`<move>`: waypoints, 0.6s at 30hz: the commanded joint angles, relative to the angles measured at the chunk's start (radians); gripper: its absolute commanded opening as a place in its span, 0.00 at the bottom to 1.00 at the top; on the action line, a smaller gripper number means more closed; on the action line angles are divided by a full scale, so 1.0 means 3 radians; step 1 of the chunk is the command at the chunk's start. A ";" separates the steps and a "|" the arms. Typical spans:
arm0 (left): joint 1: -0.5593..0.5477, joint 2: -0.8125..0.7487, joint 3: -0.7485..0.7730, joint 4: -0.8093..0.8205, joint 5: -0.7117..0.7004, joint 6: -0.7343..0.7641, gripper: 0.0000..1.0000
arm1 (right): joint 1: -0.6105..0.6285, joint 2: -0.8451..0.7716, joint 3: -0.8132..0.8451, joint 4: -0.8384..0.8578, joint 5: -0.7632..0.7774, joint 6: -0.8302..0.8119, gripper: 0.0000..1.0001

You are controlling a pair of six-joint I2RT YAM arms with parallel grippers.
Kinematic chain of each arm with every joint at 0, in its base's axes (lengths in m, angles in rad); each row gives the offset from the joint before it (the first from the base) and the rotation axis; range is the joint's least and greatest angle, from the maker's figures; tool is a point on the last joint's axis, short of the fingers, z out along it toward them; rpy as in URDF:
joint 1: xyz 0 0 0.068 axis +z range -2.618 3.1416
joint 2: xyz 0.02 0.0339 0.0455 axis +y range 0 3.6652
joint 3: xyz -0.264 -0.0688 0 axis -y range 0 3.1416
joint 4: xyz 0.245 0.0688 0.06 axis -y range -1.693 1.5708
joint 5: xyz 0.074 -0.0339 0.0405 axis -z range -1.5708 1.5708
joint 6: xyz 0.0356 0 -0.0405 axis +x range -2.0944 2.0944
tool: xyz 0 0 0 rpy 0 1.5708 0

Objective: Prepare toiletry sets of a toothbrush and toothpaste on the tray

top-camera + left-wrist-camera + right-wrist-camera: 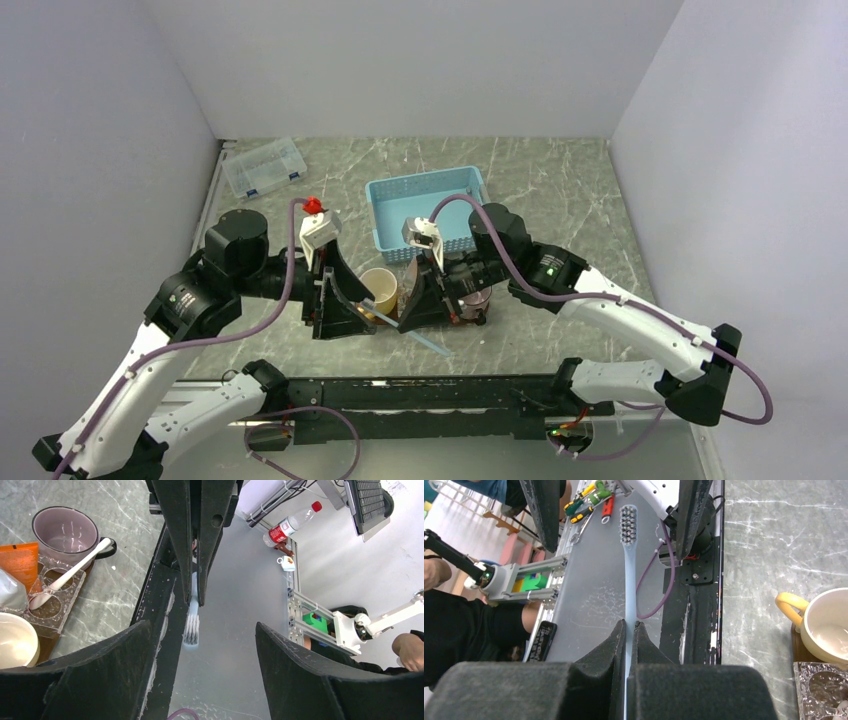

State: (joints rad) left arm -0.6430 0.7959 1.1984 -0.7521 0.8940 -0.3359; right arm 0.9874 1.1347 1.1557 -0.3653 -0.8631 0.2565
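My right gripper [629, 625] is shut on the handle of a light-blue toothbrush [629, 570], which sticks out past the table's near edge. Its bristled head [191, 629] hangs between the wide-apart fingers [100, 660] of my open left gripper [202, 627] and touches neither. In the top view both grippers, left [335, 318] and right [424, 310], meet beside the mugs. A white spoon [70, 572] leans from a mauve mug [65, 530] onto a clear holder [55, 605]. An orange toothpaste tube [20, 562] lies beside it. The dark brown tray [46, 650] shows only as a sliver under them.
A cream mug [381, 287] stands on the tray's left part. A light-blue mesh basket [427, 208] sits behind the grippers and a clear plastic box [264, 167] at the back left. The black mounting rail [420, 395] runs along the near edge.
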 commanded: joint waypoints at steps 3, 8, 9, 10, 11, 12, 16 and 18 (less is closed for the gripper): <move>0.0014 -0.0010 0.0023 0.0069 0.0130 0.0034 0.70 | 0.0032 0.0006 0.0175 0.0094 0.0067 -0.0049 0.00; 0.0014 0.0001 0.0015 0.0027 0.0113 0.0077 0.56 | 0.0032 0.0000 0.0148 0.0089 0.0069 -0.0043 0.00; 0.0011 0.0001 0.0010 0.0024 0.0113 0.0079 0.52 | 0.0033 -0.0009 0.0138 0.0092 0.0072 -0.0038 0.00; 0.0011 0.0001 0.0009 0.0027 0.0113 0.0081 0.49 | 0.0035 -0.0018 0.0129 0.0097 0.0075 -0.0035 0.00; 0.0012 0.0004 0.0009 0.0023 0.0105 0.0086 0.48 | 0.0037 -0.0017 0.0126 0.0091 0.0067 -0.0032 0.00; 0.0012 0.0006 0.0015 0.0018 0.0100 0.0095 0.46 | 0.0037 -0.0018 0.0130 0.0084 0.0057 -0.0036 0.00; 0.0012 0.0006 0.0010 0.0012 0.0065 0.0112 0.41 | 0.0034 -0.0028 0.0102 0.0082 0.0037 -0.0033 0.00; 0.0014 0.0003 -0.0010 0.0025 0.0066 0.0110 0.39 | 0.0046 -0.0045 0.0077 0.0090 0.0034 -0.0024 0.00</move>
State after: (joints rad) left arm -0.6430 0.7959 1.1984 -0.7624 0.9009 -0.3256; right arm 0.9936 1.1435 1.1641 -0.3653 -0.8463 0.2543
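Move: Between the left hand's wide-open fingers sits the blue toothbrush's head, within a centimetre or so of the hand point, slightly ahead. The yellow mug stands roughly 23 cm ahead of that hand, 2 cm left and 32 cm below; the clear cup holder is level with it in reach, about 8 cm to the hand's right. From the right hand, which already grips the handle, the head lies about 4 cm left, 4 cm up and 1 cm ahead. Closing its fingers by about half around the toothbrush's head and neck, the left hand stays in place and doesn't turn, one finger on the brush's forward side and the other on its near side. The forward finger comes right up to the bristle end, but a touch can't be made out. The right hand holds still and keeps its pinch on the handle, presenting the brush head-first to the left. ##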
